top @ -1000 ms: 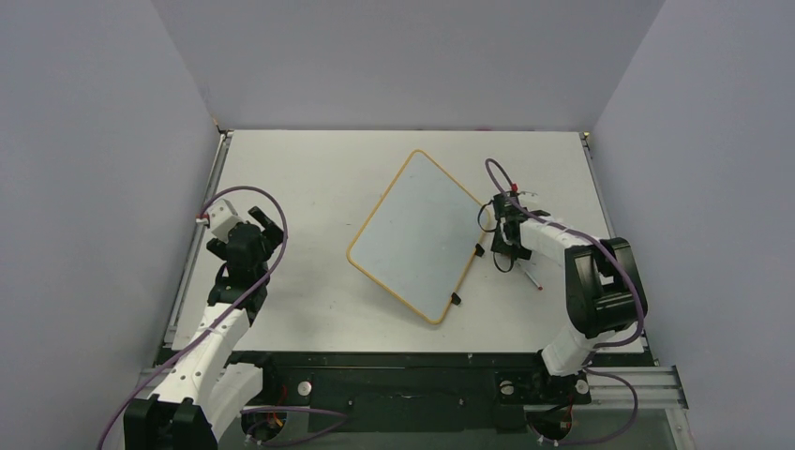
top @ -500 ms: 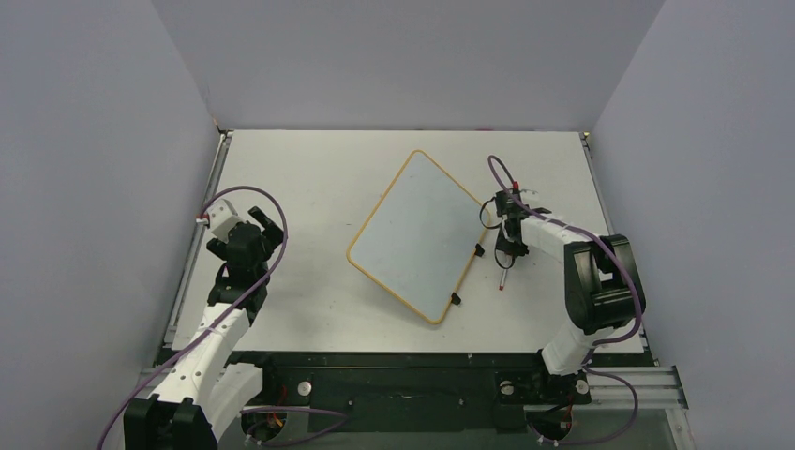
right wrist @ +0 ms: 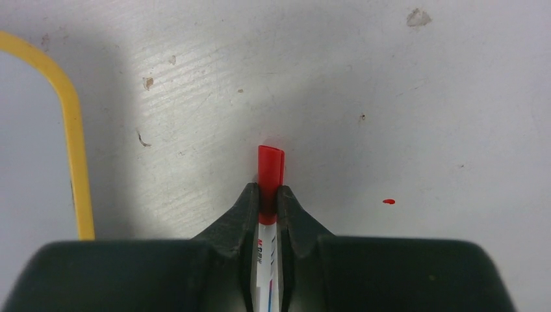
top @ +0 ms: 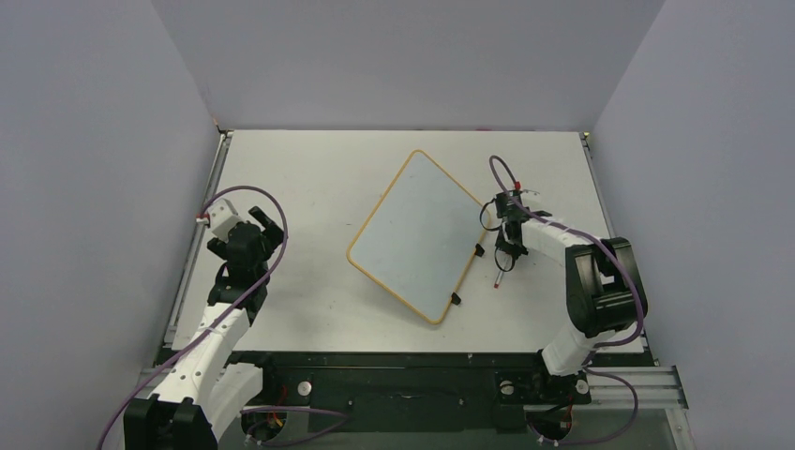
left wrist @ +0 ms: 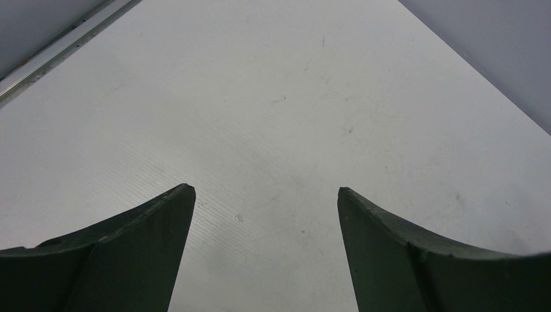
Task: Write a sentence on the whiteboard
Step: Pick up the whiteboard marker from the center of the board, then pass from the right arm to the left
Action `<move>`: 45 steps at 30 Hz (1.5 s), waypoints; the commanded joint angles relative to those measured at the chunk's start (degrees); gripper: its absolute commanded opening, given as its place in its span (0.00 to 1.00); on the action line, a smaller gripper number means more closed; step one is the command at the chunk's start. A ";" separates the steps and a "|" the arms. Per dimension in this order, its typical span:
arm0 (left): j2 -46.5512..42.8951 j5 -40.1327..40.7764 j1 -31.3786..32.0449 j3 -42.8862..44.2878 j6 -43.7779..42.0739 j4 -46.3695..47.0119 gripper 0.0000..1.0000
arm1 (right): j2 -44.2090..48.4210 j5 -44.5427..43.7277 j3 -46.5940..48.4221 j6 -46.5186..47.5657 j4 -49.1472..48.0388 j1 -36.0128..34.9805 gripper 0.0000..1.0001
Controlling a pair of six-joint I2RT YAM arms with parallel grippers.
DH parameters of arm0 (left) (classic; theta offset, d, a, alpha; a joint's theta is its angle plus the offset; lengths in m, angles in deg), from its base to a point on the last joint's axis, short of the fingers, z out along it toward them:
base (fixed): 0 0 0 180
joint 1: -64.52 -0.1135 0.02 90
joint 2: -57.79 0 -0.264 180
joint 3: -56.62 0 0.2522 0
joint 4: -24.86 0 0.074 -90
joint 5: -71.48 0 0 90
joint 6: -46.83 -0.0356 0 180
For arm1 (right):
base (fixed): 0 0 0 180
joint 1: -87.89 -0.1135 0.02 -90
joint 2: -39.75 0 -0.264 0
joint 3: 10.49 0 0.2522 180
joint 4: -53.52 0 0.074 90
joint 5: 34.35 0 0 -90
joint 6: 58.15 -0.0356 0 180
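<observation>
The whiteboard (top: 417,234), white with a thin orange-yellow frame, lies tilted like a diamond at mid-table; two black clips (top: 479,250) sit on its right edge. Just right of that edge my right gripper (top: 506,257) is shut on a white marker with a red cap (top: 499,277), low over the table. In the right wrist view the red cap (right wrist: 270,170) sticks out past the right gripper (right wrist: 268,195), with the board's yellow frame (right wrist: 75,149) to the left. My left gripper (top: 265,221) stands open and holds nothing at the far left; it (left wrist: 266,192) sees only bare tabletop.
A small red ink spot (right wrist: 388,201) marks the table right of the marker. Grey walls enclose the table on three sides, and a metal rail (left wrist: 58,52) runs along its left edge.
The right jaws have closed on the marker. Its red end has swung from pointing right and away from the board to lying in line with the gripper. The left arm is still.
</observation>
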 commanded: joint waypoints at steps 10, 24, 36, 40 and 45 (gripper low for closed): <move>-1.34 -11.40 0.92 6.87 -1.39 -0.96 0.72 | 10.96 -1.04 -1.32 -0.47 4.01 -3.24 0.00; -0.43 -43.93 11.92 17.88 -1.29 4.61 0.65 | 29.12 8.76 10.40 -1.94 7.27 -11.07 0.00; 7.25 -60.30 19.76 15.70 10.65 31.20 0.59 | 28.77 19.65 20.67 -3.82 0.08 -19.31 0.00; 11.08 -59.11 24.23 16.74 10.90 33.82 0.58 | 27.51 21.26 23.24 -4.09 -1.62 -22.60 0.00; 16.20 -58.12 27.93 19.56 10.42 35.41 0.55 | 25.94 22.19 25.89 -4.18 -2.18 -25.36 0.00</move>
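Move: The right fingers are already shut on the marker's cap, its middle 2 cm back and 1 cm left of them. The whiteboard's centre lies about 21 cm left and 4 cm ahead at that height, its farther clip 7 cm left and 1 ahead, the nearer clip 12 left and 11 back. From the left hand the marker is roughly 60 cm right, level ahead, 14 below; the whiteboard's centre 39 right, 6 ahead, 15 below. Right hand raises the pinched marker some 33 cm and leftward, towards the left hand sweeping 32 cm right. ##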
